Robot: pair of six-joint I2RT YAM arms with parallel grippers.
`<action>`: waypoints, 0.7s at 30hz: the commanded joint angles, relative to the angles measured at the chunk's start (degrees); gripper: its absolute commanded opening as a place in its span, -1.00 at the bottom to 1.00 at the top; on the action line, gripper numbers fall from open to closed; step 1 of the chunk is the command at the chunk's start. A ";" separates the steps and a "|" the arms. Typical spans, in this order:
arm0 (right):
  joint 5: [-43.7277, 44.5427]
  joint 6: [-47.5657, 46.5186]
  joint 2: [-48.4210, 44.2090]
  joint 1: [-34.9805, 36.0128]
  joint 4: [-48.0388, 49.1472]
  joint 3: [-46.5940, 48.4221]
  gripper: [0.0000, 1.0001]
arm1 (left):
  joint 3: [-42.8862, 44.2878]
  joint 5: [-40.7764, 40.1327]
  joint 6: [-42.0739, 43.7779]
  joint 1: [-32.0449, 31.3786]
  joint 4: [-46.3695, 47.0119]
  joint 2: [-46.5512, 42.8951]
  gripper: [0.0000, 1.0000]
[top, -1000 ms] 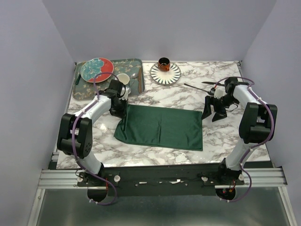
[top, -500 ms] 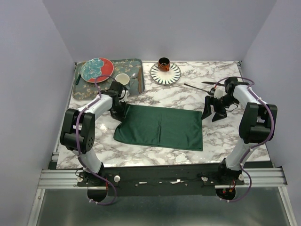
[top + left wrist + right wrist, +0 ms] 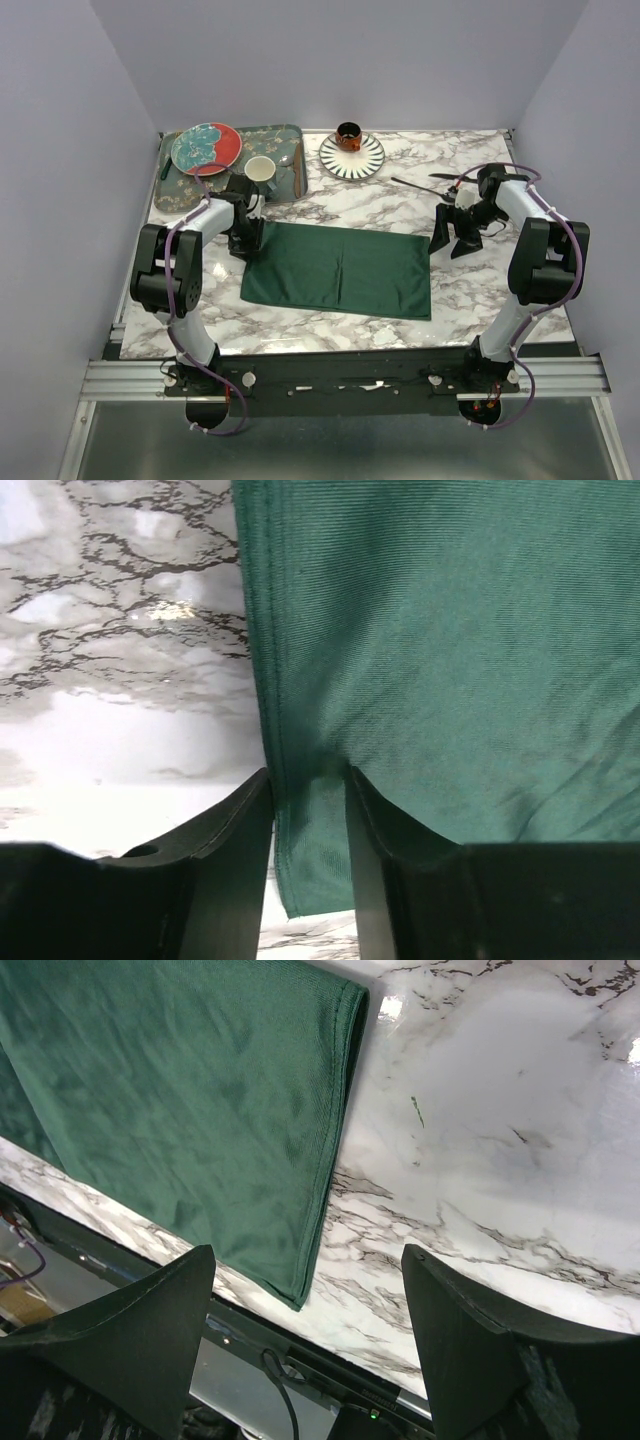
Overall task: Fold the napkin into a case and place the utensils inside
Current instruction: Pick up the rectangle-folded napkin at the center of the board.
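Observation:
The dark green napkin (image 3: 340,268) lies folded into a wide flat rectangle at the middle of the marble table. My left gripper (image 3: 247,240) is at its far left corner. In the left wrist view the napkin (image 3: 450,630) fills the upper right, and its corner lies loose between the parted fingers of the open left gripper (image 3: 308,780). My right gripper (image 3: 452,240) hovers just right of the napkin, open and empty. The right wrist view shows the napkin's (image 3: 180,1090) right edge ahead of the wide right gripper (image 3: 308,1252). The black utensils (image 3: 418,186) lie behind the right gripper.
A patterned tray (image 3: 290,135) at the back left holds a red and teal plate (image 3: 205,147), a cream cup (image 3: 261,168) and a silver spoon (image 3: 287,160). A striped plate (image 3: 352,158) with a small cup (image 3: 348,133) stands at the back centre. The table's front edge (image 3: 350,1360) runs well clear of the right gripper.
The left gripper has opened and let go of the napkin's left corner. That corner, bunched before, now lies flat and square. The right arm has not moved.

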 commanded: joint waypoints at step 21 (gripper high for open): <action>-1.41 -0.65 0.06 0.00 -0.66 0.78 0.67 | 6.04 2.28 -0.63 -4.79 -2.41 -5.93 -1.00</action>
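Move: Right under and between the left hand's half-open fingers lies the napkin's left edge, no more than 1 cm below; the napkin's middle is about 20 cm to the right and 5 cm nearer the base. The mug stands some 16 cm ahead and 3 cm to the right, on the tray, whose middle is about 19 cm ahead and 4 cm left. From the right hand that edge lies roughly 45 cm to the left, 1 cm back and 5 cm lower. Shutting its half-open fingers almost completely while the hand stays low and nearly still, the left hand pinches the napkin's left edge between the fingertips. It then raises that edge about 2.5 cm, drawing it a little forward and to the right, the fingers kept shut and the wrist tilting barely five degrees. ##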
